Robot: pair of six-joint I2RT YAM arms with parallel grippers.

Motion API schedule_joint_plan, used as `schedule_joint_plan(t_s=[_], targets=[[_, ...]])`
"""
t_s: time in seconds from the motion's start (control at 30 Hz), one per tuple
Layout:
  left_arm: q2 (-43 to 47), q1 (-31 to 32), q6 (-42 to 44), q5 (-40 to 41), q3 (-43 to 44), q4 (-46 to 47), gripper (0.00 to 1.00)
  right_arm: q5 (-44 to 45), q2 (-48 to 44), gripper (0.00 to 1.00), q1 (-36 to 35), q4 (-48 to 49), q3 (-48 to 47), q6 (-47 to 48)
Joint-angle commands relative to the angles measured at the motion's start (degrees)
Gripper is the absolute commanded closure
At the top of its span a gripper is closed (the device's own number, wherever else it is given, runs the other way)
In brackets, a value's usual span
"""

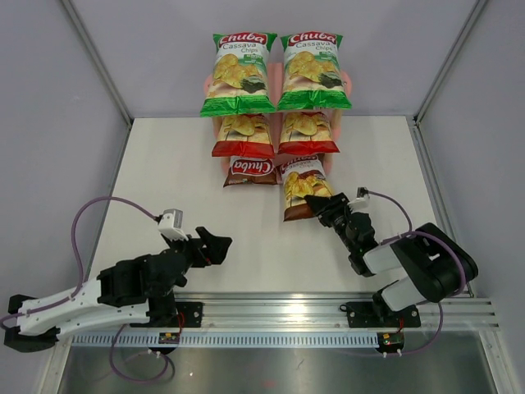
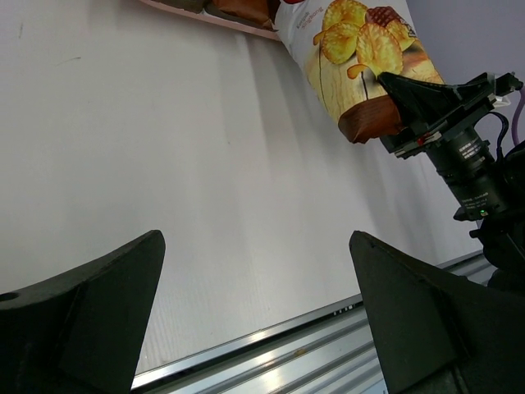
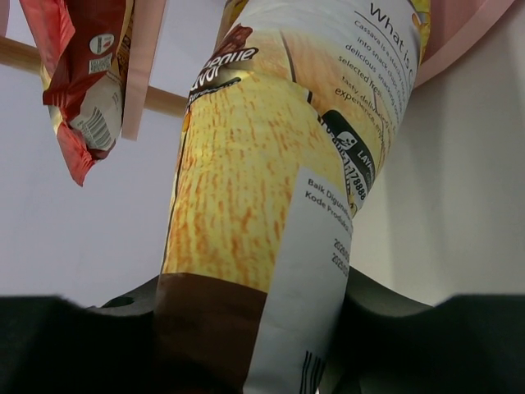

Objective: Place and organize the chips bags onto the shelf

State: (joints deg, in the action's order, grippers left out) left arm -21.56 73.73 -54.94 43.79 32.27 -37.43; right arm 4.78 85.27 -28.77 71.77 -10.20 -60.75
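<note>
The pink shelf (image 1: pixel 348 82) stands at the table's far side. Two green chips bags (image 1: pixel 239 74) (image 1: pixel 313 71) fill its top tier and two red ones (image 1: pixel 244 135) (image 1: pixel 308 133) the middle tier. One dark brown bag (image 1: pixel 251 171) lies on the left of the bottom tier. My right gripper (image 1: pixel 326 205) is shut on the lower end of the other brown bag (image 1: pixel 302 189), which is tilted with its top end at the bottom tier's right side. In the right wrist view this bag (image 3: pixel 262 189) rises from between the fingers. My left gripper (image 1: pixel 215 246) is open over bare table.
A metal rail (image 1: pixel 279 308) runs along the near table edge by the arm bases. Grey walls close in the left, right and far sides. In the left wrist view, white table surface (image 2: pixel 164 148) lies between my left gripper (image 2: pixel 258 271) and the shelf's pink bottom board (image 2: pixel 221 20).
</note>
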Motion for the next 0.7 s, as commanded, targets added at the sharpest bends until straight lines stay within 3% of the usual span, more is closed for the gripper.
schedule_joint_plan(t_s=[0.0,0.13,0.33,0.67], targets=[[1.87,-0.17,-0.26,1.74,0.69,-1.15,0.01,-1.08,0.86,0.73,2.40,11.91,-3.33,1.87],[3.10,-0.17,-0.52,2.26,0.86,-2.64,0.01,-8.34,3.48,0.73,5.92,7.25,-7.55,1.78],[6.17,-0.17,-1.14,3.75,1.39,-5.72,0.01,-15.75,9.11,0.72,9.09,11.97,-10.02,-1.91],[7.67,-0.17,-1.75,3.59,2.01,-8.01,0.01,-13.39,18.87,0.73,10.40,17.44,-11.16,-3.68]])
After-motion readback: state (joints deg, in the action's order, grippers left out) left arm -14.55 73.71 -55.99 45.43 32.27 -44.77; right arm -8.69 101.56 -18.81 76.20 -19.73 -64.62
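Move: The right hand holds the brown bag by its lower end. Its goal, the empty right bay of the bottom shelf, lies about 13 cm ahead, 3 cm left and slightly below. The brown bag already shelved sits some 13 cm ahead and 18 cm left, also a little lower; a red bag on the middle shelf is roughly 13 cm ahead, 2 cm left and 11 cm higher. From the left hand, the bay is about 27 cm ahead, 24 cm right and 11 cm down. Still pinching the brown-ended bottom of the bag, the right hand pushes it forward about 5 cm into the right bay of the bottom shelf. It rises slightly on the way, then sinks about 4 cm from that height, its fingers tipping down a little. The empty left hand drifts 2.5 cm left, away from the shelf bay, staying open. ##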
